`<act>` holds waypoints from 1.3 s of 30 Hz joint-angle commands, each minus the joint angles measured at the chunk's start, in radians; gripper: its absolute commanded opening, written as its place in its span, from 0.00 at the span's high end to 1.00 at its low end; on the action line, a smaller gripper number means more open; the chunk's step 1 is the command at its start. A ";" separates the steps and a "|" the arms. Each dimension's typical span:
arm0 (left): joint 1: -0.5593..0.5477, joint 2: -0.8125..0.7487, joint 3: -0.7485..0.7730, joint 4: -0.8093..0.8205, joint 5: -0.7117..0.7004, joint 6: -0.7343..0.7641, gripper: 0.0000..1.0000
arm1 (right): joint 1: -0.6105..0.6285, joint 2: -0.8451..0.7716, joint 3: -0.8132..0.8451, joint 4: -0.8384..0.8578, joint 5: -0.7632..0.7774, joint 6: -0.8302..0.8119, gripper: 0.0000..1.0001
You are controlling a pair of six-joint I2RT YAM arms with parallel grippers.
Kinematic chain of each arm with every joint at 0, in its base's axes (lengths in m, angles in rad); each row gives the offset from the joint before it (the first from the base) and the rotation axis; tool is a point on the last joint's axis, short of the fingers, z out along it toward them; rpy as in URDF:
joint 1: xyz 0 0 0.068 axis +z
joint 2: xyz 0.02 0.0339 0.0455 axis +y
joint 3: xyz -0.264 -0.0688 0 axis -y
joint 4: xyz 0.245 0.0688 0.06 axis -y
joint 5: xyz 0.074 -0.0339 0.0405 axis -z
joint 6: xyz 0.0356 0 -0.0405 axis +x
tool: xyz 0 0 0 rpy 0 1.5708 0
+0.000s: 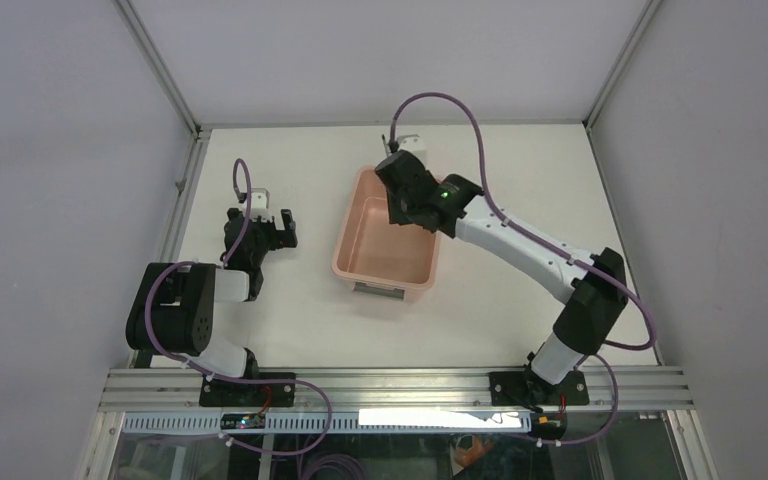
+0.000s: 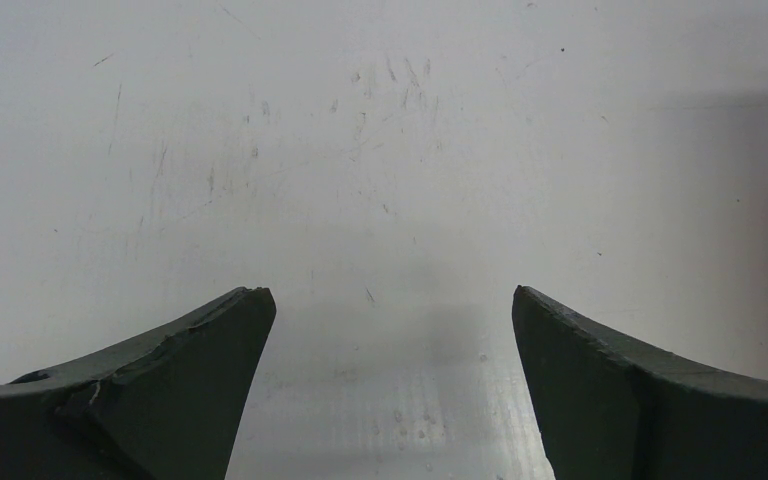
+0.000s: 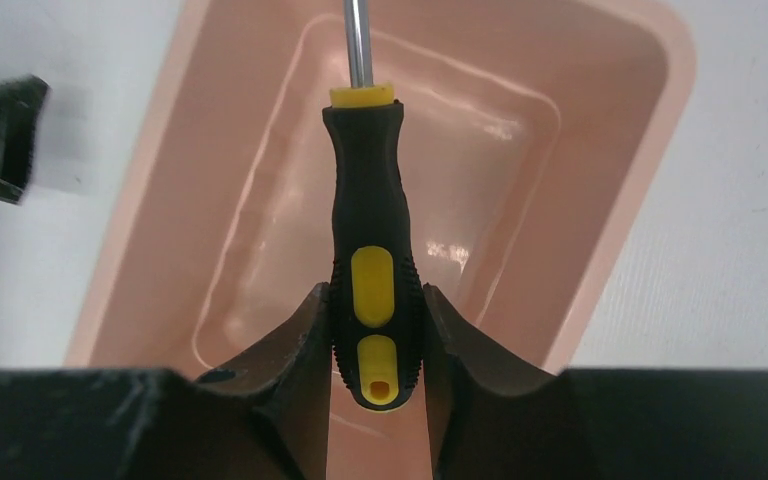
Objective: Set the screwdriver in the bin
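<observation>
The screwdriver [image 3: 370, 210] has a black handle with yellow inserts and a thin metal shaft. My right gripper [image 3: 375, 300] is shut on the butt end of the handle, one finger against each side. The shaft points away from the wrist, over the inside of the salmon-pink bin [image 3: 600, 180]. In the top view my right gripper [image 1: 400, 205] hangs over the far end of the bin [image 1: 380, 250], and the tool is hidden under it. My left gripper [image 1: 273, 222] rests left of the bin, open, with only bare table between its fingers [image 2: 210, 340].
The white table [image 1: 520, 330] is walled in by grey panels at the back and both sides. A metal rail [image 1: 400, 385] with the arm bases runs along the near edge. Purple cables loop above both arms.
</observation>
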 commanded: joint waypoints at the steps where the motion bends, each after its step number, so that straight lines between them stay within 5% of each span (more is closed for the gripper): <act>1: -0.006 -0.022 0.005 0.026 0.009 -0.016 0.01 | 0.082 -0.010 -0.097 0.158 0.132 0.077 0.97; 19: -0.007 -0.022 0.005 0.027 0.009 -0.016 0.01 | 0.175 0.162 -0.329 0.302 0.078 0.268 0.92; 31: -0.006 -0.022 0.005 0.027 0.009 -0.016 0.01 | 0.164 0.204 -0.261 0.195 0.155 0.306 0.46; 39: -0.006 -0.023 0.005 0.027 0.009 -0.016 0.01 | 0.164 0.058 -0.206 0.191 0.211 0.165 0.34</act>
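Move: The right hand still grips the screwdriver by its handle over the bin, whose middle lies about 2 cm ahead, 2 cm to the left and 15 cm below. The left gripper waits about 31 cm to the left, 5 cm farther out and 18 cm lower. From the left hand the bin is some 29 cm to the right, 3 cm back and 2 cm higher. Right hand sinks 18 cm and back 6 cm into the bin's near half, opens, then starts rising. ##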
